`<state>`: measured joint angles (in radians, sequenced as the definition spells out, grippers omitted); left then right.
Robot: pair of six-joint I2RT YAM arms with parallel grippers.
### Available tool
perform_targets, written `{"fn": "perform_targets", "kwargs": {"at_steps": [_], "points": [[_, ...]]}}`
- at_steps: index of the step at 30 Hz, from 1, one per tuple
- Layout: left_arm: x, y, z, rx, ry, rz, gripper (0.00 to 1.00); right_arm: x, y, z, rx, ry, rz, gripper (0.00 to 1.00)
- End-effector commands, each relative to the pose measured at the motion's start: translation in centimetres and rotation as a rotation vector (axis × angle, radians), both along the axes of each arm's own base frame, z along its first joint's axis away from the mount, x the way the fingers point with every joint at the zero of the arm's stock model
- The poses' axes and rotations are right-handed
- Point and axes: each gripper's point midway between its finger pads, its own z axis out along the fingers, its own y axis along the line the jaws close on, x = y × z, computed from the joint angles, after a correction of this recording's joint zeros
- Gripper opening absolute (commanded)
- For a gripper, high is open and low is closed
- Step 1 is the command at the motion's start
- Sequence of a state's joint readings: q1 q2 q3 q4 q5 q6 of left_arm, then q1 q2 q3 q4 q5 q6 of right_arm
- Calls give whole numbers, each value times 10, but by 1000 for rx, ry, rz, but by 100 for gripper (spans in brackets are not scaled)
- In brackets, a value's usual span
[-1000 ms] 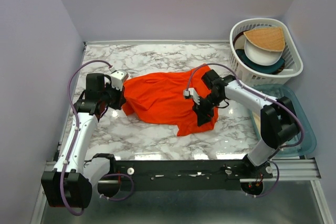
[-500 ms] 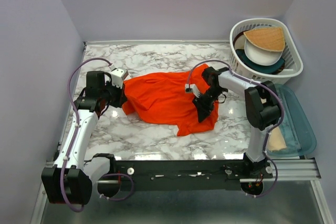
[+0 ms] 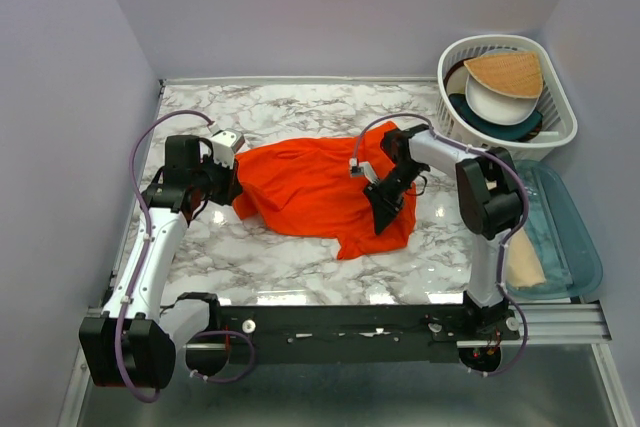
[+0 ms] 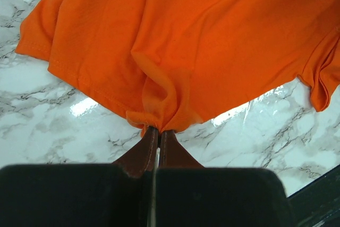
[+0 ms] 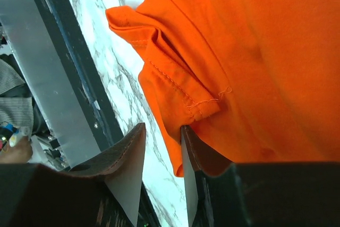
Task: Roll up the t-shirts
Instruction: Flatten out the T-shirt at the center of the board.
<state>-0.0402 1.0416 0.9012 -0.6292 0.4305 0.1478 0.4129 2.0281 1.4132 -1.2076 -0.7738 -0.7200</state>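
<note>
The orange-red t-shirt lies crumpled on the marble table, spread from centre-left to centre. My left gripper is shut on its left hem; in the left wrist view the brown fingertips pinch a bunched fold of the t-shirt. My right gripper hangs over the shirt's right side, jaws open. In the right wrist view one finger touches under a hemmed edge of the t-shirt and the other finger stands clear over the marble.
A white basket with plates stands at the back right. A teal tray lies at the right edge. The black front rail runs along the near table edge, also seen in the right wrist view.
The right arm has swung its elbow in and the gripper shifted slightly left over the shirt's right part. The left gripper keeps its hold and has barely moved.
</note>
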Motion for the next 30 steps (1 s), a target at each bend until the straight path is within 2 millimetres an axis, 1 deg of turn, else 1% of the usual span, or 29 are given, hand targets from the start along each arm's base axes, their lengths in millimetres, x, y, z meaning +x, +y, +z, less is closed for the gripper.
{"fn": "perform_targets", "kwargs": {"at_steps": [1,3,9,14,17,18,21,22,24,25,26,27,28,29,30], "points": [[2,-3,0,-24,-2,-7,0,7,6,-1,6,28,-22,40],[3,-3,1,-25,-6,-5,0,9,4,-7,-20,23,-27,40],[5,-1,1,-20,-8,2,0,12,6,-16,-34,41,-51,40],[6,1,1,-16,-4,8,0,24,10,-21,-52,25,-76,40],[5,3,0,-10,-1,11,0,34,8,-27,-87,-10,-88,34],[5,4,0,-7,-2,10,0,37,8,-28,-86,-23,-89,26],[5,4,1,-6,-2,12,0,49,11,-20,-77,-89,-96,17],[5,5,1,-4,-4,12,0,55,12,-11,-64,-133,-98,15],[5,4,4,-9,-10,13,0,57,8,-4,-62,-192,-83,9],[6,4,5,-10,-15,12,0,61,9,0,-48,-231,-79,7],[8,4,7,-14,-21,14,0,63,9,15,-25,-285,-76,5],[8,4,8,-17,-24,14,0,62,9,19,-2,-310,-61,1],[9,3,8,-18,-27,15,0,57,8,21,14,-321,-52,1],[10,3,10,-24,-30,19,0,55,9,38,51,-372,-46,1],[11,3,11,-27,-33,23,0,53,11,46,88,-396,-37,1]]}}
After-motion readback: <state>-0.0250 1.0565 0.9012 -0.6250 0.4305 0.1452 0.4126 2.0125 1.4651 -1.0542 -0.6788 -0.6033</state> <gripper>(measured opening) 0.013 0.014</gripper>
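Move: The bunched sleeve hem of the orange t-shirt lies about 3 cm ahead of the half-open right fingers, 1 cm to their left and roughly 2 cm below. At the same depth, the sleeve's outer tip sits some 4 cm back and 5 cm left of those fingers, and the shirt's near right corner 3 cm back and 5 cm right. From the left hand, already pinching the shirt's left end, the hem lies about 23 cm right, 4 cm back and some 13 cm lower. The bunched sleeve hem is gathered between the right fingertips: the right hand sinks about 2 cm onto the cloth, then sweeps forward over the shirt, some 4 to 5 cm in all, its fingers closing from less than half open to shut, and at the end rises about 2 cm. The left hand stays put and keeps its pinch on the shirt's left end. ##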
